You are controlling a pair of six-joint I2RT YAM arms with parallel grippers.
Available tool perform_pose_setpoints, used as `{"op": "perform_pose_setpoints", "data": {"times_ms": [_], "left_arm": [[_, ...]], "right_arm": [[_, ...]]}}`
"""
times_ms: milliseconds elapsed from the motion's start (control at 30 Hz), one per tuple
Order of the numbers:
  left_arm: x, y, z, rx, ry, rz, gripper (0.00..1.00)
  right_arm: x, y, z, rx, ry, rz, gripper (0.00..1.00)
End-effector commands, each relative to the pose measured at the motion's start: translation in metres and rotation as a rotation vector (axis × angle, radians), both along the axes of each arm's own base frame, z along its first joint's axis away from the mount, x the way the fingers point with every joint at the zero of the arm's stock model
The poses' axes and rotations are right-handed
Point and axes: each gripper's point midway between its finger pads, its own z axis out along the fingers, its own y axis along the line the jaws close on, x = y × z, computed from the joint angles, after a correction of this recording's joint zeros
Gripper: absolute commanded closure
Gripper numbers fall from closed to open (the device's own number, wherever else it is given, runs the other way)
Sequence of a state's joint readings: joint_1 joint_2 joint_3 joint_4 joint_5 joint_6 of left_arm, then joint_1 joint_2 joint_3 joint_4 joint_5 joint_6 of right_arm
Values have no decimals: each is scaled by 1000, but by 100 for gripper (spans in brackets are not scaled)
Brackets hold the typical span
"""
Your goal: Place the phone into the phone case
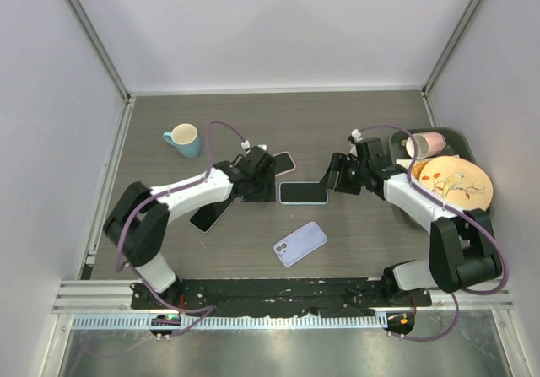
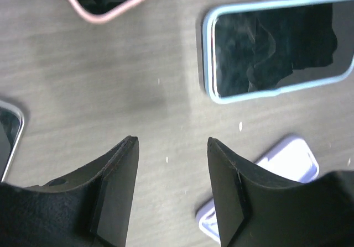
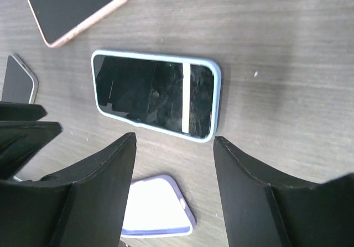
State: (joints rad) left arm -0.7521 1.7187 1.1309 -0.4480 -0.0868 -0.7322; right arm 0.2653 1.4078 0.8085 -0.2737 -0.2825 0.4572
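A black-screened phone (image 1: 303,192) lies flat on the table, screen up, inside a light blue phone case (image 3: 217,92) whose rim shows all round it. In the left wrist view this phone (image 2: 276,51) lies ahead and to the right of my left gripper (image 2: 172,142), which is open over bare table. My right gripper (image 3: 174,139) is also open, just short of the phone (image 3: 155,95), touching nothing. From above, the left gripper (image 1: 270,186) and right gripper (image 1: 331,180) flank the phone's two short ends.
A lavender case lies open side up nearer the arm bases. A pink-cased phone (image 1: 283,163) and a silver-edged phone (image 1: 211,215) lie by the left arm. A blue mug (image 1: 184,139) stands far left. A plate (image 1: 456,183) and pink cup (image 1: 426,145) sit at the right.
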Motion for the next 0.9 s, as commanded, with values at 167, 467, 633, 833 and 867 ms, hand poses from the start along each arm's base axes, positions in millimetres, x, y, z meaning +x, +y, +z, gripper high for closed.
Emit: {"op": "perform_pose_setpoints", "data": {"times_ms": [167, 467, 633, 833, 867], "left_arm": [[-73, 38, 17, 18, -53, -2, 44], [-105, 59, 13, -12, -43, 22, 43], [-106, 66, 17, -4, -60, 31, 43], [-102, 73, 27, -6, -102, 53, 43], [-100, 75, 29, -3, -116, 64, 43]], "right_arm": [[-83, 28, -28, -68, 116, 188, 39], [-119, 24, -61, -202, 181, 185, 55], [-115, 22, -70, -256, 189, 160, 85], [-109, 45, -70, -163, 174, 176, 99], [-102, 51, -65, -130, 156, 161, 99]]}}
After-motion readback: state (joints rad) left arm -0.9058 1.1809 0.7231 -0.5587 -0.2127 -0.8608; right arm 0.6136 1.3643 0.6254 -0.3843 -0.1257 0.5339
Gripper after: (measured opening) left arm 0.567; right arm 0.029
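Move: The purple case's middle lies about 15 cm back of the right hand, 9 cm to its left and some 7 cm below it. The blue case is 8 cm left of that hand and 1 cm back. From the left hand, the purple case is roughly 12 cm back, 9 cm right and 5 cm down, and the black phone is about 16 cm left and 4 cm back. The right hand draws back about 12 cm and drops some 6 cm, edging slightly left from beside the blue case to the right-hand end of the purple case, its fingers steepening some 15 degrees; there the open fingers shut and their tips pinch the rim of that short end. Meanwhile the empty left hand, still a little over half open, pulls back about 11 cm and 7 cm left, away from the blue case, ending above bare table between the black phone and the purple case. ##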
